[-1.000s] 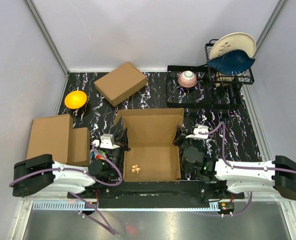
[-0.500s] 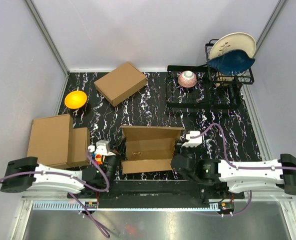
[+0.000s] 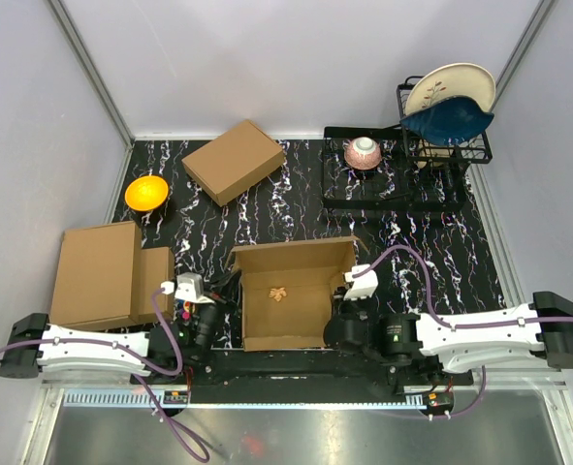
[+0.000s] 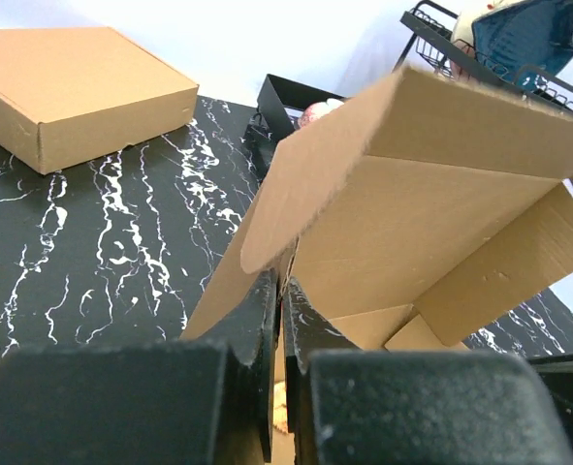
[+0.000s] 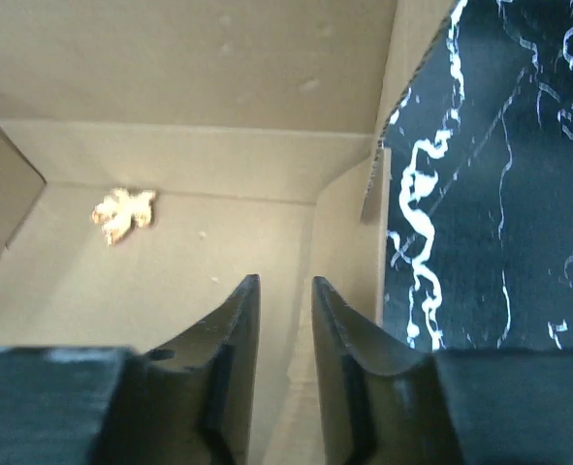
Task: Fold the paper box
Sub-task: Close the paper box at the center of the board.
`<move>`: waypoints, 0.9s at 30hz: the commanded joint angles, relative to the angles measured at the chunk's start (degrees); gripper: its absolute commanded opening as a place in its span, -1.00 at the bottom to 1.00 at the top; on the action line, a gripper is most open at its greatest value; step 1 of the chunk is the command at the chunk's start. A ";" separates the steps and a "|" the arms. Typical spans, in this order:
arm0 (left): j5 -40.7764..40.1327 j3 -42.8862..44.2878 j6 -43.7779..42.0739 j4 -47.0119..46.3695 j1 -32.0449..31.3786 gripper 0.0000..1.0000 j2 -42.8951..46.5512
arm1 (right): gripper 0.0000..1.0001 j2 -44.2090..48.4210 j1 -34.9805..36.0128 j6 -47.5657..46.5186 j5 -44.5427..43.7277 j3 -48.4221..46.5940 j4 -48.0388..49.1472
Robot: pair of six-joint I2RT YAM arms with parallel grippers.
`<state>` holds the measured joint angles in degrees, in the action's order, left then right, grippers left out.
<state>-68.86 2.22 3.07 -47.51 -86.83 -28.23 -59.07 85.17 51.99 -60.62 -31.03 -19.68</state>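
Note:
The paper box (image 3: pixel 288 312) lies open-topped at the table's near middle, its back panel (image 4: pixel 431 194) leaning up over the inside. A small pale scrap (image 3: pixel 278 293) rests on its floor. My left gripper (image 3: pixel 230 291) is at the box's left wall and is shut on that thin cardboard edge (image 4: pixel 282 283). On the box's right side, my right gripper (image 3: pixel 342 306) reaches in just inside the right wall (image 5: pixel 388 194). Its jaws (image 5: pixel 286 283) stand a little apart, with only the box floor behind the gap. The scrap (image 5: pixel 123 213) lies ahead of it to the left.
A smaller closed brown box (image 3: pixel 234 161) sits at the back left, an orange bowl (image 3: pixel 146 192) beside it. A flat cardboard slab (image 3: pixel 97 271) lies at the left edge. A black tray (image 3: pixel 342 192) holds a pink bowl (image 3: pixel 364 153). A dish rack (image 3: pixel 446 145) with plates stands back right.
The box was tipped up and drawn toward the near edge, then settled with its floor showing again. The right jaws have parted and let go of the right wall. Both arms pulled back.

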 commanded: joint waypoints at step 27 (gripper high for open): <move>-2.94 -6.17 2.55 -3.21 -1.24 -0.97 -15.10 | 0.75 7.56 14.41 1.19 -12.77 -21.88 -28.66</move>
<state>-68.49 2.28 4.12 -50.70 -87.74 -41.78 -51.96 97.97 56.10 -68.69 -48.90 -45.95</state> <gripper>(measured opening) 0.027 0.864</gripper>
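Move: The right hand, fingers partly open, is low inside the open box. The lid's right front corner stands about 4 cm ahead of it, 2 cm to its right and 8 cm higher; the tray's right wall is some 2 cm to its right and 7 cm lower, level fore and aft. The toy leaf lies roughly 5 cm ahead, 11 cm left, 10 cm down. The left hand already has the lid's left flap at its shut fingertips. Back and briefly down by 1 to 2 cm, then steadily up, the right hand climbs out of the tray to end about 10 cm higher and 3 cm nearer the base, its fingers spreading wide in front of the lid's right corner. The left hand keeps its pinch on the lid's left flap and lowers it about 3 cm, easing 2 cm to the right with a slight roll. ##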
